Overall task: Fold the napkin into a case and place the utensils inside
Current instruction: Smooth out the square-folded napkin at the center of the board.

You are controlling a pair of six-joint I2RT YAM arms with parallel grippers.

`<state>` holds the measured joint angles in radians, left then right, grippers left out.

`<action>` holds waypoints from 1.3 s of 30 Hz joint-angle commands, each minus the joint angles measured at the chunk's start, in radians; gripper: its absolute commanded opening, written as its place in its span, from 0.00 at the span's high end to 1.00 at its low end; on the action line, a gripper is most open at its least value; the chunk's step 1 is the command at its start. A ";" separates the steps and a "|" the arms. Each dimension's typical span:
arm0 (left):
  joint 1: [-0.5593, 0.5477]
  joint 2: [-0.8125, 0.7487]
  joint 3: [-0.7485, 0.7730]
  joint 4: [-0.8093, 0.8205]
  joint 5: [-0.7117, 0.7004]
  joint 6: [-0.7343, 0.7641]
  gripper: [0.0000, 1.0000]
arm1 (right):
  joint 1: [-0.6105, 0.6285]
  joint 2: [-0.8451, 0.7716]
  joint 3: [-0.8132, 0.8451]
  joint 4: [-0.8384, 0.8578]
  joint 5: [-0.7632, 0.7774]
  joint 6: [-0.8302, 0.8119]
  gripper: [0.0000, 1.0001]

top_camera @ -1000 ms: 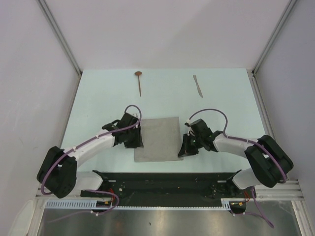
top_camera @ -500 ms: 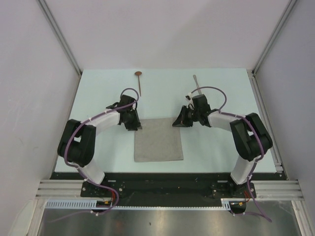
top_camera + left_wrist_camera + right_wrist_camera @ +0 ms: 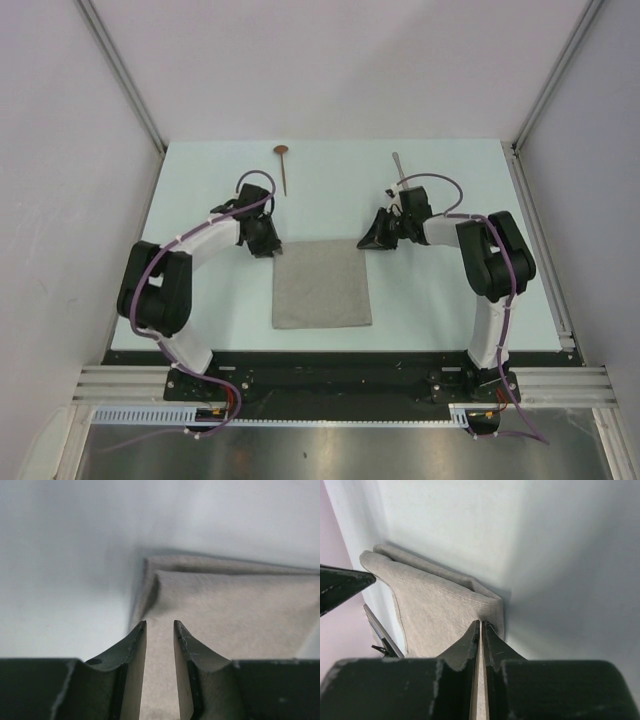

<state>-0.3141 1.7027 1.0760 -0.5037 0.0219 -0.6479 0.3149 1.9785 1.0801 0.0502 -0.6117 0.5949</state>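
The grey-beige napkin (image 3: 321, 284) lies folded in two layers as a square at mid-table. My left gripper (image 3: 268, 244) is at its far left corner. In the left wrist view the left gripper (image 3: 160, 623) has its jaws apart over flat cloth (image 3: 240, 610). My right gripper (image 3: 371, 241) is at the far right corner. In the right wrist view the right gripper (image 3: 480, 622) is shut on the puckered corner of the napkin (image 3: 435, 610). The copper-bowled spoon (image 3: 283, 166) and the silver knife (image 3: 399, 168) lie beyond the napkin, and the right arm's cable covers part of the knife.
Both arms curve in from the table's sides. Metal frame posts (image 3: 530, 125) and pale walls close in the far corners. A black rail (image 3: 320, 372) runs along the near edge.
Both grippers moved from the napkin's sides to its far corners. The elbows swung inward. The left jaws narrowed a little.
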 commanded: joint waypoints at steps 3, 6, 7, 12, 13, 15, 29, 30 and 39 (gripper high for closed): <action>-0.036 -0.132 0.022 0.047 0.194 -0.047 0.67 | 0.010 -0.053 0.058 -0.006 -0.033 -0.026 0.92; -0.042 -0.103 0.055 0.047 0.207 -0.053 0.67 | 0.012 -0.024 0.073 0.008 -0.042 -0.010 0.92; -0.040 -0.092 0.059 0.056 0.213 -0.056 0.67 | 0.009 -0.014 0.078 0.011 -0.043 -0.007 0.92; -0.004 0.053 0.104 0.044 0.200 -0.061 0.69 | -0.005 0.052 0.084 0.046 -0.051 -0.001 0.91; 0.003 0.066 0.101 0.048 0.193 -0.061 0.69 | -0.008 0.063 0.084 0.048 -0.045 -0.007 0.91; 0.016 0.107 0.102 0.025 0.121 -0.056 0.68 | -0.016 0.072 0.089 0.030 -0.037 -0.033 0.92; -0.008 -0.084 0.073 -0.045 -0.030 0.065 0.55 | 0.019 -0.177 0.114 -0.415 0.216 -0.237 0.68; -0.023 -0.116 0.059 -0.042 -0.030 0.076 0.52 | 0.029 -0.223 0.089 -0.420 0.210 -0.242 0.64; -0.051 -0.342 -0.122 0.056 0.257 0.142 0.47 | 0.134 -0.357 -0.205 -0.288 0.070 -0.185 0.41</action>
<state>-0.3607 1.3750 1.0191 -0.5133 0.1146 -0.5610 0.4095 1.6630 0.9913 -0.2787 -0.4877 0.3935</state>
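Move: The far-left corner of the napkin lies about 2 cm ahead of the left hand, 1 cm left and 2 cm below; the wooden spoon is some 21 cm ahead and 2 cm right. The far-right corner sits about 1 cm ahead of the right hand, 1 cm to its right and 1 cm below, with the knife roughly 19 cm ahead and 11 cm right. Both hands rise, dip to the napkin's far corners, then open: left lifts about 11 cm, right retreats about 9. ##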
